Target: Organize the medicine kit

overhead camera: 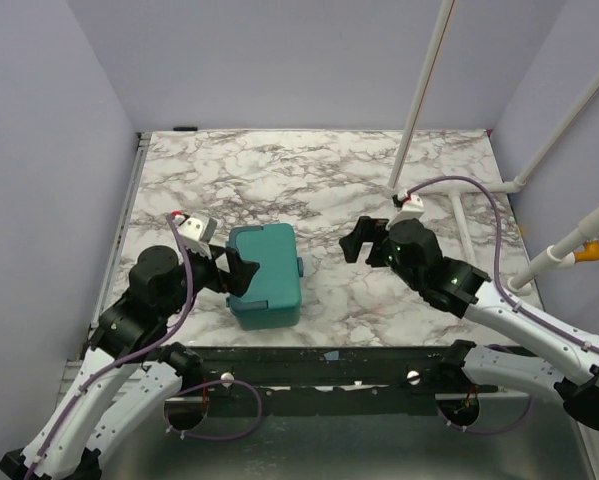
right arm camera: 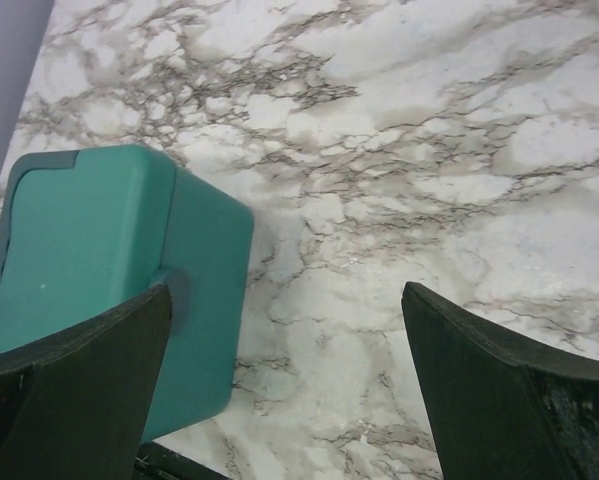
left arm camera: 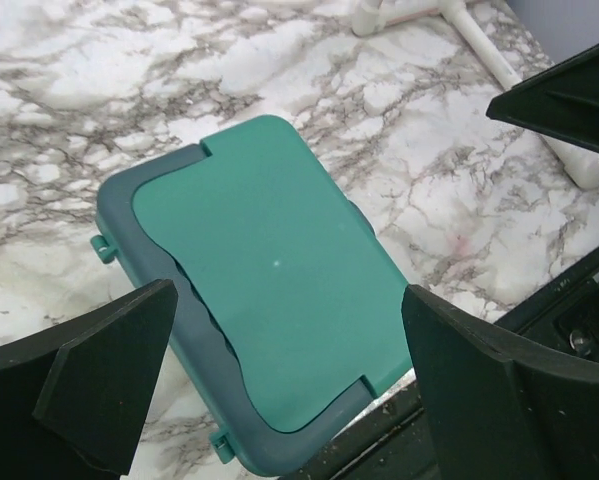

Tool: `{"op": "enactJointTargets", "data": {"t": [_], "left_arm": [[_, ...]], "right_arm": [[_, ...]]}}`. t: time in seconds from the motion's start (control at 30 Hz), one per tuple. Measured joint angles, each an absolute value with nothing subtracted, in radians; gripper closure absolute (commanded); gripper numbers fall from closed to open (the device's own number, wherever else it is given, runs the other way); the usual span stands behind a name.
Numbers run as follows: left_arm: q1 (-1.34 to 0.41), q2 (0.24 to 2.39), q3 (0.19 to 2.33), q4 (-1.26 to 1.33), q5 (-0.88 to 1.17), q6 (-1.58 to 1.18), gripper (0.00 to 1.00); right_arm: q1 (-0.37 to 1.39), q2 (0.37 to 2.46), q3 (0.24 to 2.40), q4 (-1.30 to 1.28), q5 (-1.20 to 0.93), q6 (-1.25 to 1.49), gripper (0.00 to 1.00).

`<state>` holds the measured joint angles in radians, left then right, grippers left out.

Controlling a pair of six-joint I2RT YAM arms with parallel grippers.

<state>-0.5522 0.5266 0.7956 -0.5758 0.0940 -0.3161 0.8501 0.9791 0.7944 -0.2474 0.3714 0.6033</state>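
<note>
The medicine kit (overhead camera: 267, 276) is a teal-green box with rounded corners, lying lid-shut on the marble table near its front edge. In the left wrist view the kit (left arm camera: 269, 270) fills the middle, its lid closed over a darker base. My left gripper (overhead camera: 237, 272) hovers at the kit's left side, open (left arm camera: 289, 300), its jaws wide apart with nothing gripped. My right gripper (overhead camera: 359, 240) hangs to the right of the kit and apart from it, open (right arm camera: 287, 300) over bare marble. The kit (right arm camera: 99, 260) shows at the left of the right wrist view.
White pipes (overhead camera: 419, 100) slant up from the table's back right, and more pipe with a yellow fitting (overhead camera: 594, 252) stands at the right edge. A black rail (overhead camera: 329, 365) runs along the table's front, just below the kit. Lavender walls enclose three sides.
</note>
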Motion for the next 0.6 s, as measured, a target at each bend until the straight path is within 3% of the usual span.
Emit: {"op": "enactJointTargets", "data": {"t": [0.27,0.6], "left_arm": [[-0.552,0.385,0.782,-0.568,0.006,-0.268,0.01],[-0.552,0.317,0.722,-0.558,-0.066,-0.211,0.01]], "right_arm": [[0.850,0.983,0.863,-0.422,0.490,0.612,0.00],[0.850,0.887,0.819,-0.448,0.590,0.593,0.00]]}}
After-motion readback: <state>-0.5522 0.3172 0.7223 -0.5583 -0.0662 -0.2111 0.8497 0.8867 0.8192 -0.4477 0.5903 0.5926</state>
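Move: The closed medicine kit lies about 6 cm to the left hand's right and some 3 cm farther out, its middle roughly 12 cm below. From the right hand that kit is some 22 cm to the left and about 4 cm back, around 9 cm lower. The foot of the white pipe post stands about 18 cm ahead of the right hand and 12 cm to its right, at table level. Outwards to either side, both empty hands keep backing away from the closed kit with fingers wide open. The right travels nearly level about 6 cm to the right, turning a little clockwise; the left goes about 4 cm to the left, rising slightly and then sinking part of the way, as its fingers tip up some 10 degrees and swing counter-clockwise. ##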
